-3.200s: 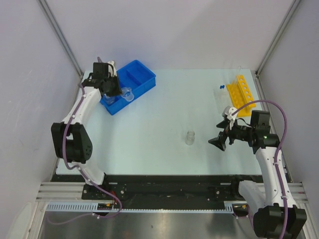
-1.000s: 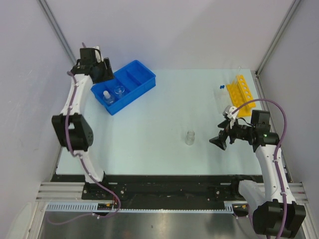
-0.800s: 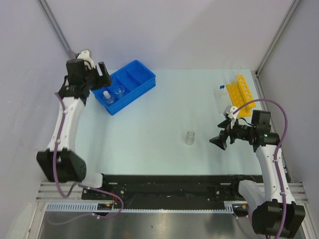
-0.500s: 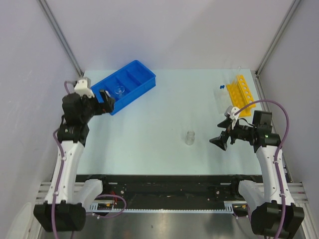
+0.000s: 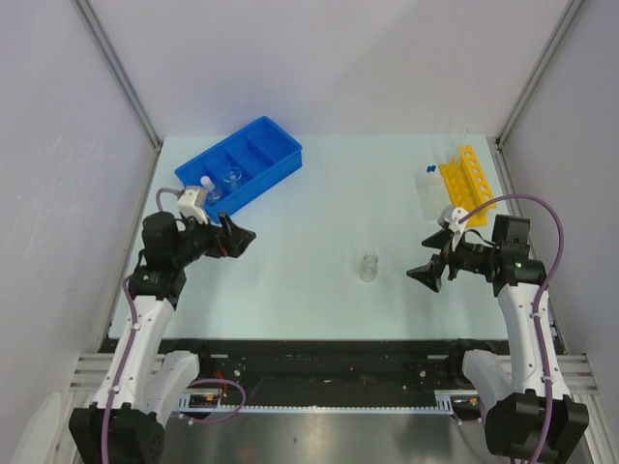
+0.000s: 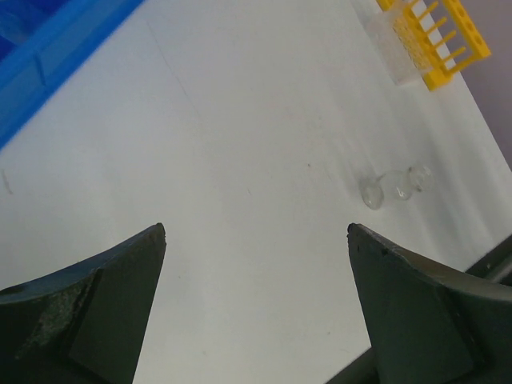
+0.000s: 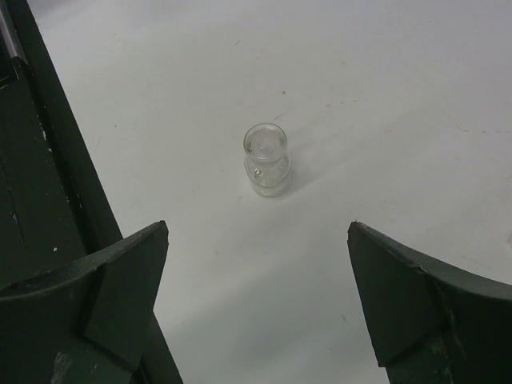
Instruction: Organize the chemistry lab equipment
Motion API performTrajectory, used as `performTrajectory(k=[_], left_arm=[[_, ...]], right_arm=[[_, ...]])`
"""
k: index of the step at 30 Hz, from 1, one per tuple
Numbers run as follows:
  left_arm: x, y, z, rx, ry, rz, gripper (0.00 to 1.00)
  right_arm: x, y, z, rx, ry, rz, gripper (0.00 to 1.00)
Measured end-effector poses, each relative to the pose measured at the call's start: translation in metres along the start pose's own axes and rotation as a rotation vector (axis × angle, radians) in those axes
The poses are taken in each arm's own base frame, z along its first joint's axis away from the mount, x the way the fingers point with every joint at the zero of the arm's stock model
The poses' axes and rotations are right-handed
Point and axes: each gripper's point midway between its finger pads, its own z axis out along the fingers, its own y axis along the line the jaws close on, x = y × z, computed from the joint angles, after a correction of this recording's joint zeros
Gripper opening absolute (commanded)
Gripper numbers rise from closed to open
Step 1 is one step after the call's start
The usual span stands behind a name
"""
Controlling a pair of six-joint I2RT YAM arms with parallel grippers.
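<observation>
The blue divided tray (image 5: 253,157) stands at the far left, with a small clear beaker (image 5: 230,177) and a white-topped vial (image 5: 206,187) in its compartments. My left gripper (image 5: 241,237) hovers open and empty just in front of the tray, pointing right. A small clear glass vial (image 5: 368,267) stands upright mid-table, also visible as the vial (image 7: 266,158) and the vial (image 6: 396,186). My right gripper (image 5: 419,275) is open just to the right of it, a short gap away. The yellow holed rack (image 5: 467,184) sits at the far right.
A clear plate (image 5: 429,193) lies against the rack's left side, with two blue caps (image 5: 426,171) just behind it. In the left wrist view the tray's edge (image 6: 48,56) is at top left and the rack (image 6: 436,36) at top right.
My left arm has pulled back from the blue tray toward the near left, its jaws widening, leaving the beaker and vial in the tray. The right arm has not moved.
</observation>
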Motion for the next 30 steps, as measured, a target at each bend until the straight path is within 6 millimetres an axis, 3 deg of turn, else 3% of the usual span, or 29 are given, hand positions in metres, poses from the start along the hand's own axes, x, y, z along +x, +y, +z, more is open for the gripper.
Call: performTrajectory(k=[5,8,11,13,18,24,30], left_arm=[[0.029,-0.013,0.016,0.008,0.142,0.024,1.0],[0.03,-0.016,0.029,-0.014,0.197,0.106,1.0],[0.017,-0.009,0.054,-0.063,0.25,0.182,0.99],[0.002,0.003,0.076,-0.115,0.273,0.224,0.93],[-0.032,0.038,0.143,-0.224,0.338,0.315,0.74],[-0.065,0.071,0.223,-0.284,0.386,0.435,0.68],[-0.068,0.094,0.253,-0.307,0.433,0.519,0.59]], right_arm=[[0.002,-0.001,0.001,-0.003,0.005,0.014,1.0],[0.004,-0.003,0.002,-0.006,0.008,0.027,1.0],[0.005,-0.004,0.003,-0.009,0.011,0.036,1.0],[0.007,-0.005,0.004,-0.01,0.014,0.042,1.0],[0.01,-0.006,0.006,-0.012,0.023,0.052,1.0],[0.01,-0.006,0.007,-0.016,0.025,0.06,1.0],[0.013,-0.006,0.009,-0.027,0.032,0.077,1.0]])
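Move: The blue bin's middle is some 27 cm ahead of the left hand, about 8 cm to its left and roughly 15 cm lower. Inside it, from that hand, a glass beaker stands about 25 cm ahead and 10 cm left, a glass flask some 21 cm ahead and 17 cm left. From the right hand the bin is roughly 32 cm ahead and 54 cm left. Left hand reaches about 27 cm forward to the blue bin, left side rolling up some 40 degrees, fingers part-closing. ##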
